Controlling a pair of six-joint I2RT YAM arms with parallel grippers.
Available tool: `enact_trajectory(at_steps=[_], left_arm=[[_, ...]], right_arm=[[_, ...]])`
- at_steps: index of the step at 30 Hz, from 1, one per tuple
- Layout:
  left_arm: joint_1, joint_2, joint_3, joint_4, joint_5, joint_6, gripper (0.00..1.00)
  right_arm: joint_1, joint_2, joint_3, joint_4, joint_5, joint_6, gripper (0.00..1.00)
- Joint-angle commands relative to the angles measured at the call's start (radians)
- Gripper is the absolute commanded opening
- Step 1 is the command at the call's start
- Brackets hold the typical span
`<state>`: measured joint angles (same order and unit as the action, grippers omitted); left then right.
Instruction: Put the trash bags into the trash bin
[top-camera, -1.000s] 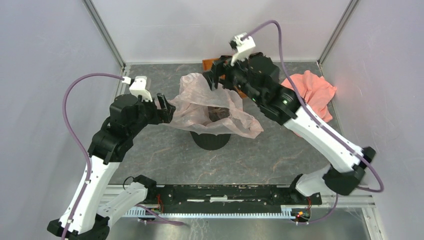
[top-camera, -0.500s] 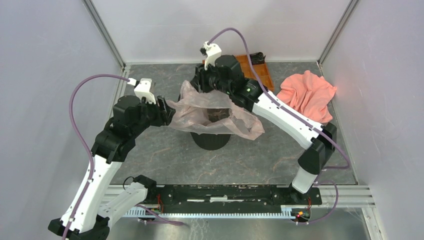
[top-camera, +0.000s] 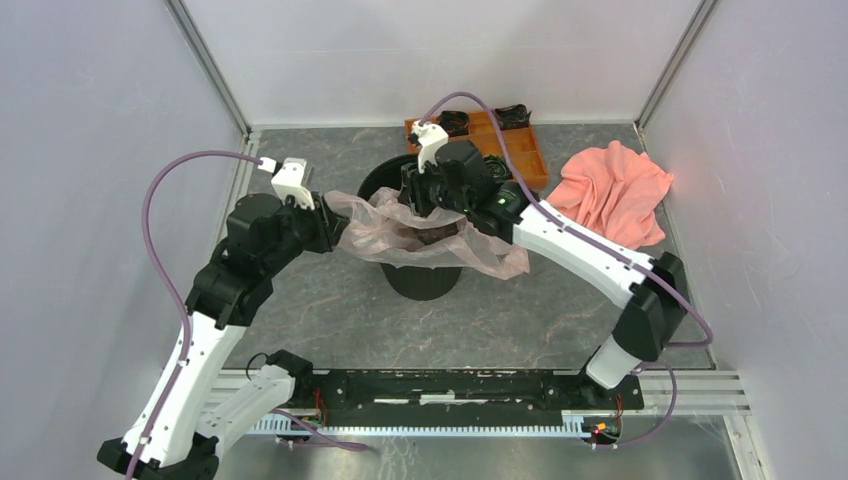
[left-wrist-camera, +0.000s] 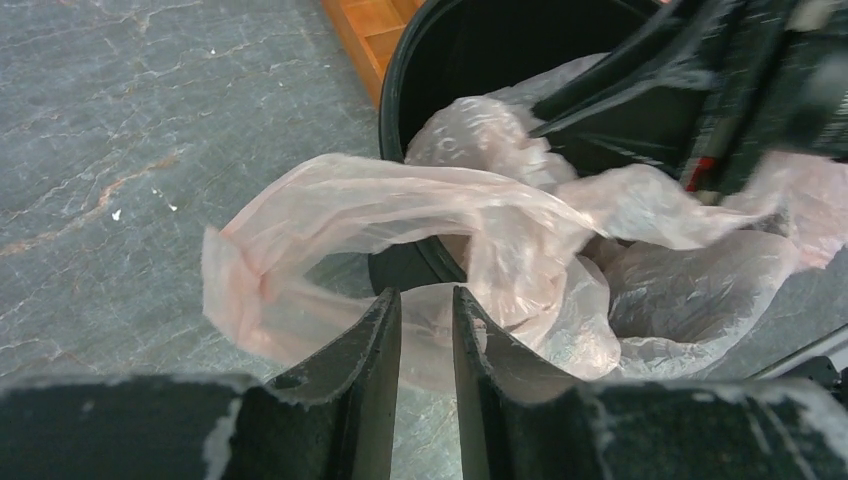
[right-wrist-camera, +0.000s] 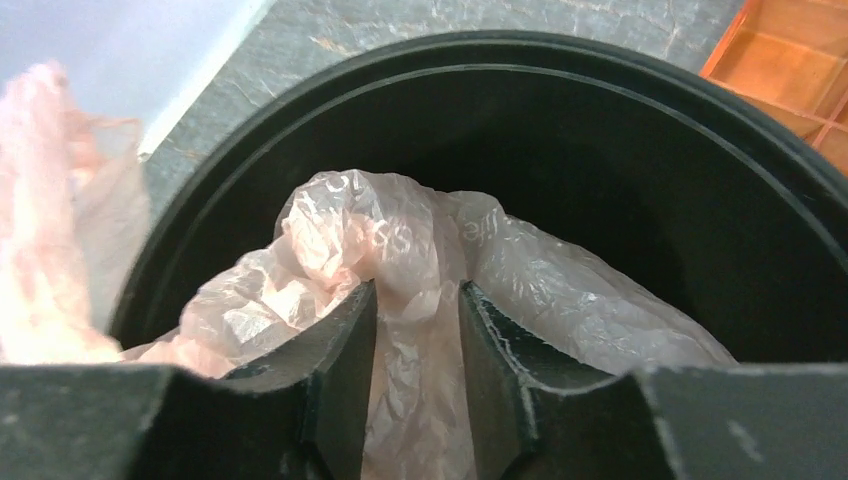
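Observation:
The black trash bin (top-camera: 422, 281) stands mid-table with the pale pink trash bag (top-camera: 480, 245) draped over its rim and sagging inside. My right gripper (top-camera: 421, 205) hangs over the bin's mouth. In the right wrist view it (right-wrist-camera: 418, 296) is part open around a bunched fold of the bag (right-wrist-camera: 400, 240) inside the bin (right-wrist-camera: 620, 150). My left gripper (top-camera: 336, 226) is at the bin's left side. In the left wrist view it (left-wrist-camera: 427, 302) has its jaws narrowed to a slim gap astride the bag's loose edge (left-wrist-camera: 400, 205), outside the bin (left-wrist-camera: 440, 60).
An orange compartment tray (top-camera: 515, 146) sits behind the bin, close to its far rim. A salmon-pink cloth (top-camera: 615, 190) lies heaped at the right wall. Frame posts and white walls close the back and sides.
The right gripper swung left, narrowed around the bag and dropped it into the bin's mouth, flattening the raised bag. The left jaws narrowed around the bag's left edge.

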<state>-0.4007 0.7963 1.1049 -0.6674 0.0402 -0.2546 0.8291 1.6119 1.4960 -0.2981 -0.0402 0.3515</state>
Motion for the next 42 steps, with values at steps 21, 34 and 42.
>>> enact_trajectory(at_steps=[21,34,42], left_arm=[[0.002,0.089,0.18,0.025,-0.163,0.031,0.9],[0.002,0.092,0.156,0.006,-0.012,-0.041,1.0],[0.002,0.027,0.157,-0.048,-0.016,-0.017,1.0]], right_arm=[[-0.004,0.026,0.325,-0.194,0.088,-0.289,0.94],[-0.034,-0.278,0.153,-0.218,0.184,-0.431,0.98],[-0.035,-0.563,-0.22,-0.067,-0.032,-0.55,0.98]])
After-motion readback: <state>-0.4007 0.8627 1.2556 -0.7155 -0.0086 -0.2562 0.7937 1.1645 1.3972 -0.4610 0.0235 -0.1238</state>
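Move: The half-lined pink bag's middle lies about 4 cm to the right hand's right, 5 cm back and a little below; the black bin's middle is some 2 cm right, 1 cm back and 14 cm down, and the orange tray 25 cm ahead and 14 cm right, 26 cm lower. From the left hand the bag is roughly 17 cm right, about level fore and aft and 5 cm lower; the bin is 15 cm right and 4 cm ahead. With part-closed fingers at the bag's film in the bin mouth, the right hand pushes about 8 cm down into the bin, then rises out, opening fully, swings right and back, and sinks a little, fingers tipped up. Meanwhile the left hand opens wide beside the bag's left flap, loops left and up, then forward and right, ending about 4 cm higher. ##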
